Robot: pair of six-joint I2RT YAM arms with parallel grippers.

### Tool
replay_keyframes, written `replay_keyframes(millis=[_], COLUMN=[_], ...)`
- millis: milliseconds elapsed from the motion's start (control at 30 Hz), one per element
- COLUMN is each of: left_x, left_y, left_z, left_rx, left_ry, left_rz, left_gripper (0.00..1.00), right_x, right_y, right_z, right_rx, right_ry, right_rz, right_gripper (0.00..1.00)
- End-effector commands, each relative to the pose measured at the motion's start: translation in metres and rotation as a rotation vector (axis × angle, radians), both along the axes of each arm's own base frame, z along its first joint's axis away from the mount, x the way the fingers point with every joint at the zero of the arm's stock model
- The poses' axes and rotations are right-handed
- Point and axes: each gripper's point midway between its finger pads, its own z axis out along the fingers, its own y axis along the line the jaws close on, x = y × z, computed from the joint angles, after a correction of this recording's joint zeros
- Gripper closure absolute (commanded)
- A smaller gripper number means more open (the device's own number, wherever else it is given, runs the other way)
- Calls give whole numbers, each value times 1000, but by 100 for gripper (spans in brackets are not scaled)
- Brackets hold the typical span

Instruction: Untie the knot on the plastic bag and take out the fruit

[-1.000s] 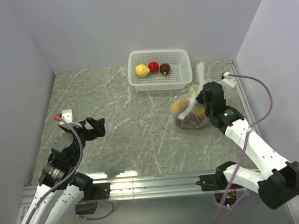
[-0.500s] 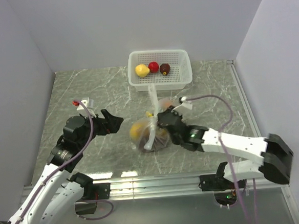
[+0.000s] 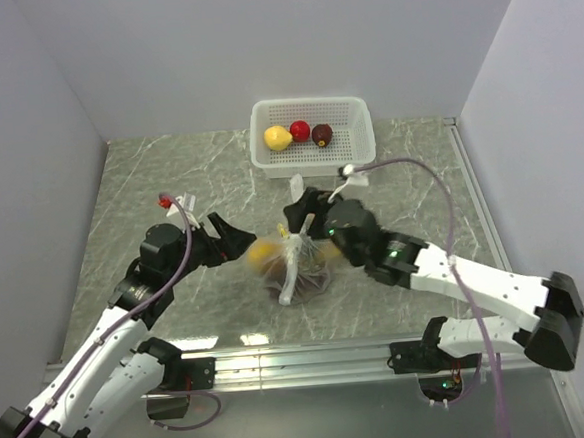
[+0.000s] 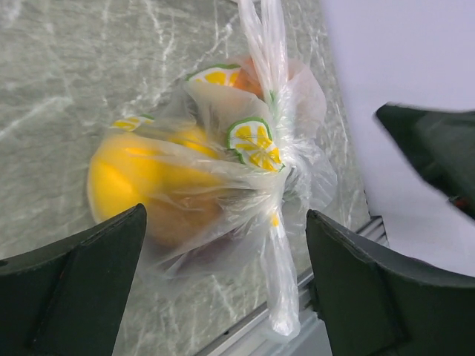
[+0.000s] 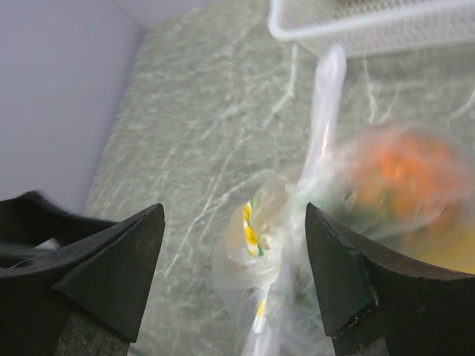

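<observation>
The clear plastic bag [image 3: 293,267] lies knotted on the marble table's middle. Inside show a yellow fruit [image 3: 264,251] and darker fruit. My left gripper [image 3: 235,239] is open just left of the bag. In the left wrist view the bag [image 4: 223,170] sits between and beyond the spread fingers [image 4: 74,285], its knot [image 4: 278,178] right of the yellow fruit [image 4: 141,185]. My right gripper [image 3: 300,214] is open just behind the bag. In the right wrist view [image 5: 234,274] the bag's twisted neck [image 5: 260,230] lies between the wide jaws, with a blurred orange fruit [image 5: 401,170] to the right.
A white basket [image 3: 313,159] stands at the back centre, holding a yellow lemon [image 3: 278,138], a red fruit [image 3: 300,130] and a dark red one [image 3: 322,135]. Its rim shows in the right wrist view [image 5: 371,30]. Grey walls close in the table on three sides.
The bag has moved from the right side of the table to the middle along with my right gripper, which now stands open behind it. My left gripper has moved right, up to the bag.
</observation>
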Motion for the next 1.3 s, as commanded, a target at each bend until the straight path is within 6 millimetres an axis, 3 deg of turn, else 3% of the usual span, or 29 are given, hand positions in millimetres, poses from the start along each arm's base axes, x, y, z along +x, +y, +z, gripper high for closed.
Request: replay_keyframes(millis=[0, 67, 200, 533, 733, 767, 833, 867, 967, 1000, 1067, 1167, 1267], left_x=[2, 1, 1, -7, -6, -5, -4, -2, 2, 3, 5, 6, 13], left_y=[-19, -26, -43, -79, -95, -95, -98, -98, -98, -97, -94, -87, -69], left_z=[5, 5, -4, -30, -40, -41, -42, -44, -44, -44, -46, -47, -51], left_rx=[-65, -52, -15, 54, 68, 72, 74, 79, 73, 77, 89, 104, 167], left_ry=[3, 4, 23, 53, 54, 52, 49, 49, 41, 38, 39, 35, 28], left_rz=[-55, -77, -122, -201, -221, -217, -215, -206, -186, -182, -160, -135, -56], left_gripper=[7, 8, 12, 27, 28, 28, 31, 34, 60, 80, 100, 99, 99], right_x=[-7, -5, -25, -22, -21, -23, -23, -24, -24, -23, -22, -15, 1], right_y=[-14, -25, -13, 2, 0, 1, 1, 0, -1, -3, -6, -20, -54], right_z=[-5, -4, -21, -61, -71, -73, -73, -74, -76, -75, -76, -79, -86], right_rx=[-56, -41, -106, -101, -124, -124, -122, -123, -128, -129, -141, -184, -243], right_ry=[-42, -57, -70, 2, 16, 17, 18, 19, 23, 18, 17, 25, 50], right_rz=[192, 228, 437, 518, 517, 523, 524, 526, 524, 512, 500, 429, 271], right_gripper=[19, 22, 23, 28, 47, 56, 64, 76, 89, 92, 98, 100, 100])
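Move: The knot of the plastic bag lies about 12 cm to the right of the left hand, 3 cm ahead and 8 cm lower. From the right hand it is some 3 cm to the left, 3 cm back and 9 cm below. In the bag, yellow fruit bulges about 7 cm to the left of the knot and orange fruit 8 cm to its right, both lower; the white basket stands roughly 30 cm beyond the knot and 7 cm to its right. The bag's knot gets pinched from both sides: the left hand travels about 9 cm right and 7 down to its near-left side, turning slightly clockwise, while the right first swings 4 cm right and back, sinking some 8 cm and yawing nearly 30 degrees counter-clockwise. Both then shut their open fingers on the gathered plastic, and the right starts easing away to the right. ##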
